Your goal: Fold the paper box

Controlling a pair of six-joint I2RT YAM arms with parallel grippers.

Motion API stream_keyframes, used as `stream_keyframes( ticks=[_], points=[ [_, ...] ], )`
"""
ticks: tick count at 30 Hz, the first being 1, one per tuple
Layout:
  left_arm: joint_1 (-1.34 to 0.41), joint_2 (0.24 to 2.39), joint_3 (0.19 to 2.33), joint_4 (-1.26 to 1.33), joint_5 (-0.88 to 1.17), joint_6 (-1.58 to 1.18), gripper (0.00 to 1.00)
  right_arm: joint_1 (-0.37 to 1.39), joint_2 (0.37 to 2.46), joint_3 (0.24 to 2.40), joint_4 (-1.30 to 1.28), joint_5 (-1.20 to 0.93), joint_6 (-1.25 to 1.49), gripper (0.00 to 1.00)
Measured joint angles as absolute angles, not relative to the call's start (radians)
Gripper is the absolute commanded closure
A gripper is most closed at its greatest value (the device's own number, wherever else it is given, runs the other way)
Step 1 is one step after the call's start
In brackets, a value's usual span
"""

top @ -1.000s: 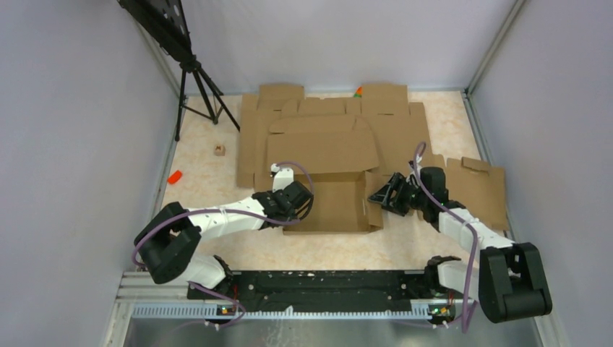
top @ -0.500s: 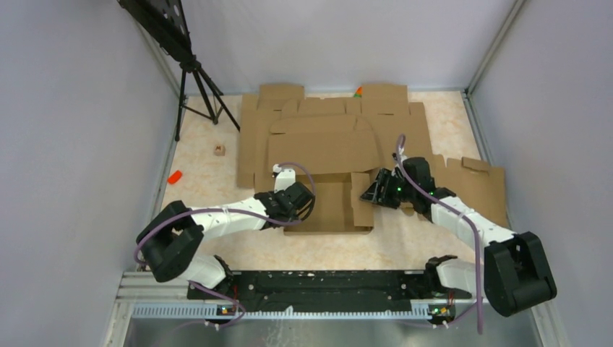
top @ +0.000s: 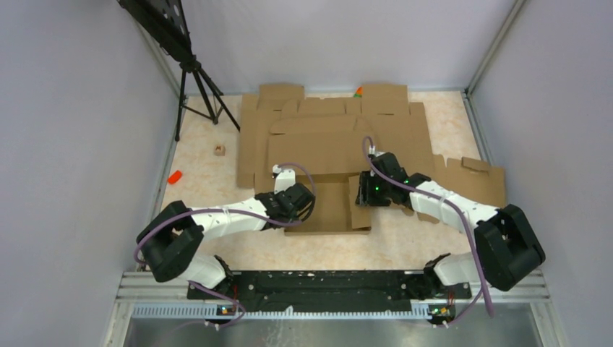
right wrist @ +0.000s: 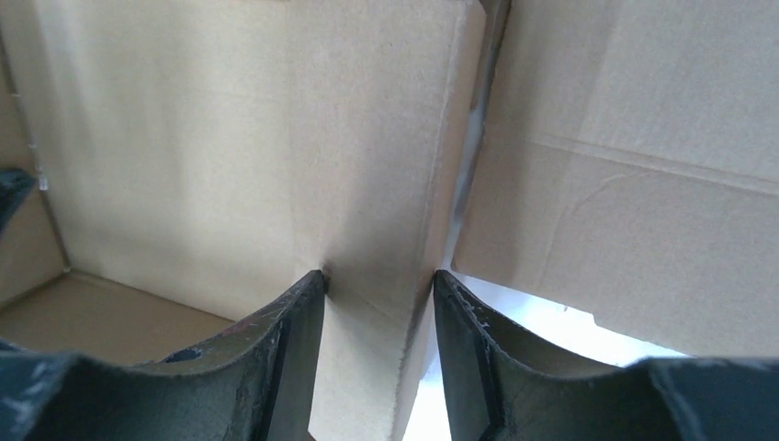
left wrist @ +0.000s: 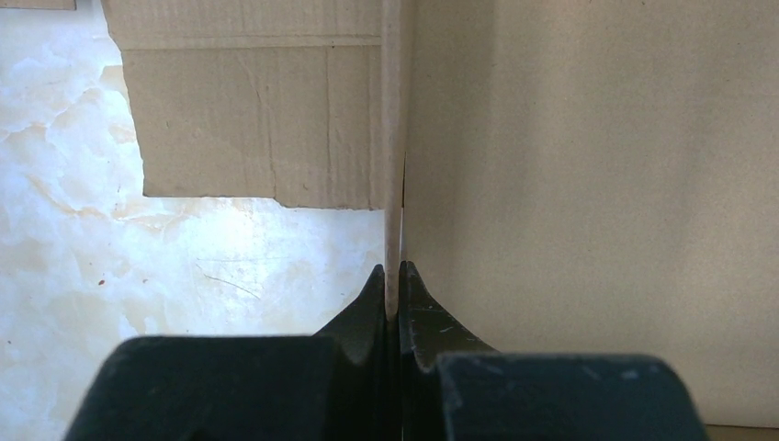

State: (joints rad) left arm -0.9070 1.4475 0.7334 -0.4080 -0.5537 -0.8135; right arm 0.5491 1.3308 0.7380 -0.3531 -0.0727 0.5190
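Observation:
The paper box (top: 329,210) lies brown and shallow at the table's middle, with both side walls raised. My left gripper (top: 303,206) is shut on the thin upright left wall (left wrist: 393,138), whose edge runs straight up from between the closed jaws of the left gripper (left wrist: 393,276). My right gripper (top: 359,195) is at the box's right side. In the right wrist view the folded right wall flap (right wrist: 367,184) is between the fingers of the right gripper (right wrist: 378,280), which are still closing on it.
Flat cardboard blanks (top: 325,123) lie behind the box and another blank (top: 481,184) lies to the right. A tripod (top: 195,79) stands at the back left. A small wooden block (top: 220,150) and an orange piece (top: 174,176) lie on the left floor.
My right arm swung left and forward, carrying the box's right wall inward and upright, and its jaws narrowed onto that wall. The left arm held still.

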Motion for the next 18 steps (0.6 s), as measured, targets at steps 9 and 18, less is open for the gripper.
stream_keyframes(
  ticks=[9, 18],
  points=[
    [-0.916, 1.447, 0.733, -0.410, -0.554, -0.841, 1.00, 0.636, 1.460, 0.819, -0.461, 0.106, 0.488, 0.61],
    [-0.924, 1.431, 0.732, -0.405, -0.554, -0.872, 1.00, 0.648, 1.484, 0.855, -0.536, 0.209, 0.471, 0.83]
  ],
)
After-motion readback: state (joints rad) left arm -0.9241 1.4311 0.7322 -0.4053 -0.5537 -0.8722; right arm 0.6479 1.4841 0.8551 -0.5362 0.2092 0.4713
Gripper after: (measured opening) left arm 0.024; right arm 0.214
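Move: The box's right wall, leaning inward, lies right at the right hand, its middle about 2 cm below the fingers. From that hand the near wall is some 8 cm back and 9 cm left, 4 cm down; the lid panel is about 12 cm ahead and 9 cm left. From the left hand, still pinching the left wall, the right wall is about 18 cm right and 4 cm ahead. The right hand sinks, then shifts right, about 2.5 cm each, tilting 20 degrees and closing astride the right wall. ##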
